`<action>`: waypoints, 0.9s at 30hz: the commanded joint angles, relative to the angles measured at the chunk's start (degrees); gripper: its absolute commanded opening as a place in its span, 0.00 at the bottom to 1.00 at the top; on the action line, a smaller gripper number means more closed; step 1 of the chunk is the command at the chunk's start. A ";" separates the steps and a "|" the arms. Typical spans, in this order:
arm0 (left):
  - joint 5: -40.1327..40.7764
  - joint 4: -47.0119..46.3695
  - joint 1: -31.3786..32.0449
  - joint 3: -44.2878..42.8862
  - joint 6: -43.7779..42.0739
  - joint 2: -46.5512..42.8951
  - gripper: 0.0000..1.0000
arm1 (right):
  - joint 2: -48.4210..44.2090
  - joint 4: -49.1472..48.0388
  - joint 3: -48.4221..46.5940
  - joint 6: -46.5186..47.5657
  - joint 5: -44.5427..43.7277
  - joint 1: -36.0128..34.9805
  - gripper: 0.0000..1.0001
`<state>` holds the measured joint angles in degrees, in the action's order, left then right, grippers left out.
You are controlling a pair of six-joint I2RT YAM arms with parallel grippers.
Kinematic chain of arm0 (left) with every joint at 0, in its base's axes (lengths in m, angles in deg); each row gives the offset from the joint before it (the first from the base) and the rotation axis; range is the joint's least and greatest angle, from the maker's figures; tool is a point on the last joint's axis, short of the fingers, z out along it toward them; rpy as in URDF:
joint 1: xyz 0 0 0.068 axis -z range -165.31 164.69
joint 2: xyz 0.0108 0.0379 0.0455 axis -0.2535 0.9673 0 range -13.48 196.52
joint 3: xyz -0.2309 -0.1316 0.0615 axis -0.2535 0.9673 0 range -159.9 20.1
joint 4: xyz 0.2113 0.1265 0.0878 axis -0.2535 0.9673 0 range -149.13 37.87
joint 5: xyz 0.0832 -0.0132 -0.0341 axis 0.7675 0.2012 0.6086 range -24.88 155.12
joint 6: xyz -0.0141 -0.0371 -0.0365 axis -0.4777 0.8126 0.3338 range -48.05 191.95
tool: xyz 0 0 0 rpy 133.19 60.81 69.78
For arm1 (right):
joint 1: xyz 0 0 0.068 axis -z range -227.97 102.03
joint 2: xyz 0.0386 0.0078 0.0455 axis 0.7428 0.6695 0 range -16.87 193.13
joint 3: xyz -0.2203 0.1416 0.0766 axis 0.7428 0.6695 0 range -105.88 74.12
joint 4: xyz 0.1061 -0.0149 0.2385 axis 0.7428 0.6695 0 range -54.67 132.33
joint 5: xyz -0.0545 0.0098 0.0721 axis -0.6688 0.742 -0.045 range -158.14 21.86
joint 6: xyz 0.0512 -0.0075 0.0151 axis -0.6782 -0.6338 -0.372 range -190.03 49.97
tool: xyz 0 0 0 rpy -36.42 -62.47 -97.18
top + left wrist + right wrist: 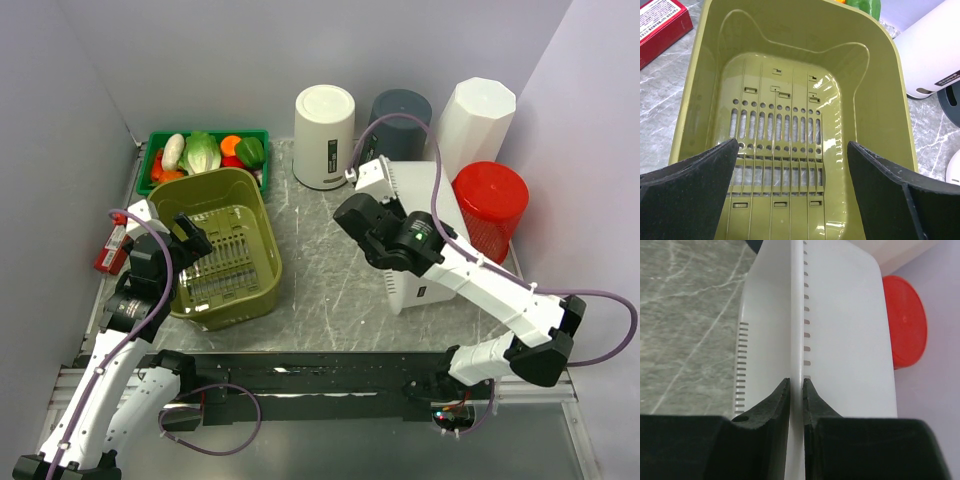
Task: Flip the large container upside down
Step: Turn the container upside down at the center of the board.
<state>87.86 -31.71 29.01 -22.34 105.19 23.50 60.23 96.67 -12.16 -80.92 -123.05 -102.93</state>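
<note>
The large container (418, 185) is a white rectangular bin with slotted walls, lying right of centre under my right arm. My right gripper (796, 381) is shut on one thin wall (796, 315) of it, a finger pressed against each face. How the bin is tilted I cannot tell. An olive green slotted basket (215, 180) sits open side up on the left. Above the left side of the olive basket's inside (790, 65) my left gripper (792, 150) hangs wide open, holding nothing.
Along the back stand a green crate (160, 137) of toy vegetables, a white cylinder (325, 135), a dark grey cup (402, 110) and a white faceted container (475, 120). A red bin (490, 205) sits right beside the white bin. A red box (112, 250) lies at the left edge.
</note>
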 commanded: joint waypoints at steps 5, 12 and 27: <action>-0.42 -1.23 0.09 -0.72 -0.36 -0.15 0.96 | 2.87 -0.79 -1.26 2.37 -7.31 -2.96 0.00; -0.68 -1.23 0.09 -0.72 -0.36 0.12 0.96 | 7.62 2.38 -1.78 -0.79 -8.10 -6.03 0.00; -0.42 -1.23 0.09 -0.81 -0.27 0.03 0.96 | 12.19 -3.59 -2.05 -0.70 2.26 -10.70 0.00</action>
<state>87.80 -31.71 29.01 -22.34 105.16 23.50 71.18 95.23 -12.14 -80.42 -125.87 -113.11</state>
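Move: My right hand still pinches the white container's rim, the container on its side to the right with its mouth facing left. The board's centre lies about 12 cm to the left, 4 ahead and 28 below. The olive container stands some 30 cm left and 3 ahead; the white bin 22 ahead and 10 left, the red basket 5 ahead and 20 right, both roughly 20 lower. From my left hand, the board's centre is about 20 cm right, 8 ahead and 22 below. Keeping my right fingers shut on the rim, I carry the white container left and down towards the board's centre, about 7 cm across and 4 cm lower. As it goes I roll the hand some 10 degrees, its left side dropping so the mouth tips further down, and swing it about as much counter-clockwise. ##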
